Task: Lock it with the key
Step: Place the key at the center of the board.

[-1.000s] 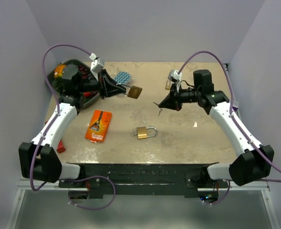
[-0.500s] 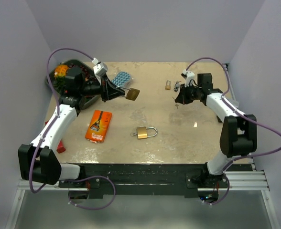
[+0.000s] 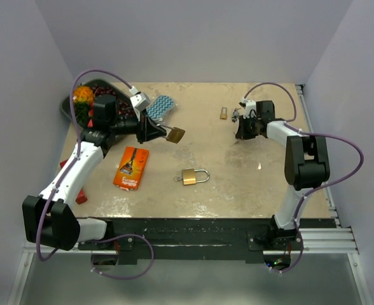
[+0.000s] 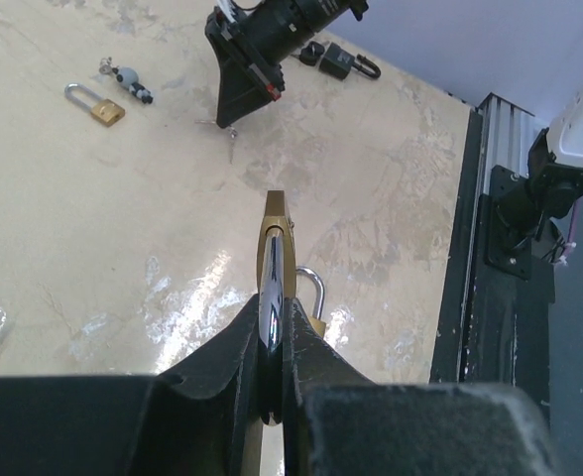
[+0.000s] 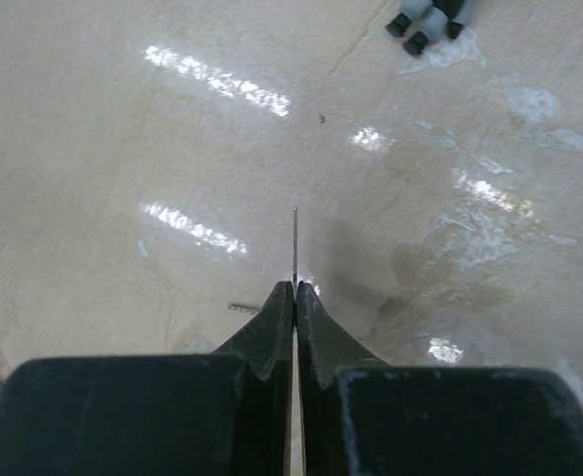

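Note:
My left gripper (image 3: 161,131) is shut on the shackle of a brass padlock (image 3: 175,134), holding it above the table at the back left. In the left wrist view that padlock (image 4: 275,238) shows edge-on between the fingers. My right gripper (image 3: 241,130) is shut on a thin key (image 5: 294,248) at the back right, low over the table. The key's blade sticks out past the fingertips. A second brass padlock (image 3: 194,176) lies on the table in the middle, between both arms.
An orange packet (image 3: 131,167) lies left of centre. A dark tray (image 3: 79,111) of food stands at the back left beside a blue patterned cloth (image 3: 163,103). A small padlock (image 3: 223,114) lies near the right gripper. A red object (image 3: 81,194) sits at the left edge.
The right arm has folded back toward the far right, carrying the key away from the middle. The left gripper has shifted slightly nearer and lower with its padlock.

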Controlling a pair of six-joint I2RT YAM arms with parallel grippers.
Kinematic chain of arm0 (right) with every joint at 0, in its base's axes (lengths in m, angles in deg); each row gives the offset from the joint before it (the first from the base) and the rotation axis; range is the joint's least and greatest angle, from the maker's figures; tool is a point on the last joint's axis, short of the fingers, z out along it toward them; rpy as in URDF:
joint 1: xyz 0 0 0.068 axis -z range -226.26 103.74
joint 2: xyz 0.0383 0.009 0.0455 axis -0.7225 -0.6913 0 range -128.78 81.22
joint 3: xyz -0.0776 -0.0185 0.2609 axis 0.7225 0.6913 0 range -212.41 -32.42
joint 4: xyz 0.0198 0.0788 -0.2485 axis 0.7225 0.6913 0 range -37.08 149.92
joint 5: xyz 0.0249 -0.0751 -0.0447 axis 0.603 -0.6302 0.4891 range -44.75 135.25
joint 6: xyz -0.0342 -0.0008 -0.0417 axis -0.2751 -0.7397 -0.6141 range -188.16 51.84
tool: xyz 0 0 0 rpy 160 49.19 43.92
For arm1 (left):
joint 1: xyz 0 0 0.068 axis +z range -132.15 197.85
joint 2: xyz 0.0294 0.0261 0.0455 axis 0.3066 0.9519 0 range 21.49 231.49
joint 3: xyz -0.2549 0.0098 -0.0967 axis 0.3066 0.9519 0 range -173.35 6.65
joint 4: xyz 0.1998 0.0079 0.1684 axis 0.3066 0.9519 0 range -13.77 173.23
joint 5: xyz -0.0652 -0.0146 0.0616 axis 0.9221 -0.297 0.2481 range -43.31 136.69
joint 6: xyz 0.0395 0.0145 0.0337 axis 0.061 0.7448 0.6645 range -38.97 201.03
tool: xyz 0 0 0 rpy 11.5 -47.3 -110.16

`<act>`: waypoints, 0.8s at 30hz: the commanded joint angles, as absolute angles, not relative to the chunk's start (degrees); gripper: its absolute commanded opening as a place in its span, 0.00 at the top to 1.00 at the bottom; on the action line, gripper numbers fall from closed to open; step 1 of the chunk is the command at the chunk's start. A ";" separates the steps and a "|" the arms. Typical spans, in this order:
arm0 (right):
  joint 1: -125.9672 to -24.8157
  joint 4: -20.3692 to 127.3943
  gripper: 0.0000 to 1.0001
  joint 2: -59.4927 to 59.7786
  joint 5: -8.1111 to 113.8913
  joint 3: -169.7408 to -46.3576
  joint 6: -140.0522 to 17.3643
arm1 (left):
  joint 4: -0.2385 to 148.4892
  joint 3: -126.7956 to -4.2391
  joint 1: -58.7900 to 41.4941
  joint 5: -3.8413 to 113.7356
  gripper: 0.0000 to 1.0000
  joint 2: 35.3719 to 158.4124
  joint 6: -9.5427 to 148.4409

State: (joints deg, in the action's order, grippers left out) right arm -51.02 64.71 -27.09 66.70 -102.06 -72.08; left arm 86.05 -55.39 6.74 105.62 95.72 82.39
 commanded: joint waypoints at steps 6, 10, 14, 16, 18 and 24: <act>-50.75 62.40 1.00 -27.85 60.37 -105.36 -79.22 | 84.32 -54.43 1.68 103.73 1.00 93.55 85.60; -50.66 63.72 1.00 -27.41 59.22 -105.28 -83.01 | 84.66 -54.87 -0.86 102.06 1.00 94.96 85.77; -50.48 65.22 0.83 -26.27 60.27 -105.28 -85.91 | 85.98 -56.36 -3.32 100.57 1.00 97.50 85.42; -50.48 66.01 0.59 -24.43 60.63 -105.63 -86.00 | 86.34 -57.59 -4.03 99.34 1.00 99.26 84.46; -50.57 66.63 0.40 -22.15 63.16 -105.54 -86.44 | 86.51 -59.08 -4.65 98.89 1.00 101.36 83.06; -53.28 68.02 0.15 -8.79 74.50 -104.92 -85.65 | 82.48 -61.81 -5.35 99.77 1.00 107.34 70.94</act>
State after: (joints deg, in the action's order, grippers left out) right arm -50.73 67.94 -19.00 65.41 -102.94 -84.82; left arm 89.11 -57.03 -4.96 97.89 105.14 79.77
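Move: Low over the board, the right hand holds a two-key ring; the clear spot for it lies about 1 cm ahead, 2 cm to the right and 3 cm below. The doll keyring stands some 11 cm ahead and 1 cm left, the small padlock 11 cm ahead and 5 cm left. From the left hand, holding the middle padlock, that spot is about 15 cm ahead, 30 cm right and 25 cm down; the big padlock is 2 cm back, 11 cm right, equally low. Easing right about 2.5 cm and slightly down with a 10-degree tilt, the right hand brings the keys onto the bare board, opens wide to let go, then lifts some 7 cm straight off them. Meanwhile the left hand, still pinching the middle padlock's shackle, travels about 6 cm right and 6 cm down towards the big padlock, drawing back at first. ##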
